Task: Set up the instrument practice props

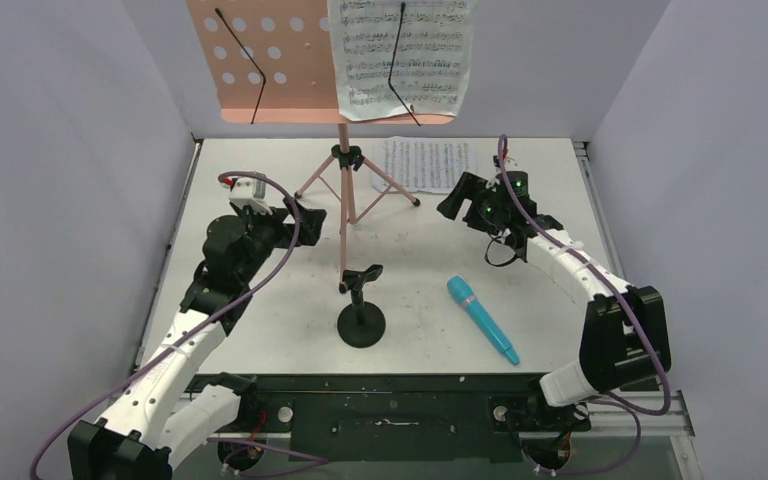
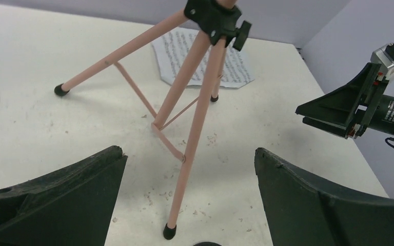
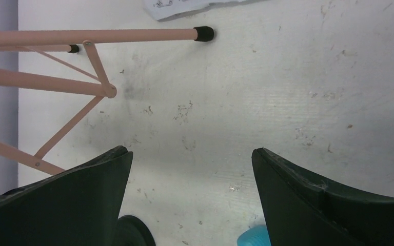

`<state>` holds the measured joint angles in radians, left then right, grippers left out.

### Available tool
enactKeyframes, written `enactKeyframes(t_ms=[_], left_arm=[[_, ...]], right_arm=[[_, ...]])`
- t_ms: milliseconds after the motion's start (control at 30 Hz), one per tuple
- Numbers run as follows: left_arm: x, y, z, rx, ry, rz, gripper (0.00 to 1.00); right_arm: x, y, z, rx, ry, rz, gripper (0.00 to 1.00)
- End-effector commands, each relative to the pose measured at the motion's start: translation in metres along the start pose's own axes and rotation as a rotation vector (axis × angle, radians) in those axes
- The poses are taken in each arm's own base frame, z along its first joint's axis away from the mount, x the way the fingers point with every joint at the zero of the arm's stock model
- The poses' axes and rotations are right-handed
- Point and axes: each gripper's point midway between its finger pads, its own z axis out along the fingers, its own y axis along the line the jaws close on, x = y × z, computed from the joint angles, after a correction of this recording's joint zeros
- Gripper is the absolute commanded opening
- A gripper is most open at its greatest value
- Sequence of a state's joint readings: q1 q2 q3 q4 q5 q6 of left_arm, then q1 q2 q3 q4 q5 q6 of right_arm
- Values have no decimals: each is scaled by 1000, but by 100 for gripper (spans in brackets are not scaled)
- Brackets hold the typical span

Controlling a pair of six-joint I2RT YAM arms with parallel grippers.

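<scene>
The pink perforated music stand (image 1: 270, 60) stands at the back on its tripod (image 1: 343, 200). One sheet-music page (image 1: 400, 55) rests on its desk, and another page (image 1: 425, 165) lies flat behind the legs. The black round-based mic stand (image 1: 361, 318) is upright in the middle, with the teal microphone (image 1: 482, 318) lying to its right. My left gripper (image 1: 305, 218) is open, left of the tripod, with the near leg (image 2: 195, 118) ahead of it. My right gripper (image 1: 457, 205) is open and empty, right of the tripod, above bare table. The microphone's tip (image 3: 254, 237) shows below it.
White walls close in the table (image 1: 260, 330) on three sides. A black rail (image 1: 390, 415) with the arm bases runs along the near edge. The right gripper (image 2: 338, 110) shows in the left wrist view, across the tripod. The mic stand base (image 3: 133, 233) sits near the right gripper's left finger.
</scene>
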<state>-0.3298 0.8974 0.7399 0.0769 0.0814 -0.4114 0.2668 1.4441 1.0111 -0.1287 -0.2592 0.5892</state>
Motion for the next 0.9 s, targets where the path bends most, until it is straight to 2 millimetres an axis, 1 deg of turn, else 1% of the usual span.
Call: enactKeyframes(t_ms=[0, 100, 167, 267, 333, 400, 600, 700, 767, 867], left_arm=[[9, 26, 1, -137, 9, -58, 97], [18, 36, 2, -185, 26, -89, 97], [23, 40, 2, -207, 37, -104, 97], [26, 43, 4, -219, 48, -104, 97], [27, 46, 4, -228, 47, -104, 97], [33, 50, 0, -249, 69, -104, 97], [30, 52, -8, -257, 36, -115, 97], [29, 53, -12, -260, 16, -120, 97], [27, 54, -15, -263, 5, -119, 97], [17, 51, -14, -246, -37, -115, 97]], right_arm=[[-25, 6, 21, -49, -27, 177, 90], [-16, -19, 38, 20, 47, 307, 90], [-5, -34, 50, 49, 87, 409, 90], [10, -46, 64, 56, 95, 545, 90], [7, -47, 75, 31, 51, 603, 90], [4, -47, 86, 20, 21, 642, 90], [2, -51, 125, 32, -5, 703, 90], [6, -46, 141, 5, -12, 752, 90], [12, -43, 150, -13, -13, 815, 90], [18, -44, 162, -39, -28, 903, 91]])
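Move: The loose music sheet still on the table lies about 30 cm ahead of the right hand, 5 cm to its left and 16 cm below. Short of the sheet, the foot of the music stand's right leg is some 18 cm ahead of that hand and 8 cm to its left; the microphone lies about 21 cm back and 6 cm to its right. From the left hand the sheet is roughly 35 cm ahead, 27 cm to the right and 27 cm below. Towards the loose sheet and the stand's right foot the open right hand comes down about 11 cm, then runs forward low over the table, some 10 cm forward in all, rolling its left side up about 30 degrees while tipping down and turning clockwise. The open left hand sinks and shifts left, away from the stand, turning counter-clockwise. ##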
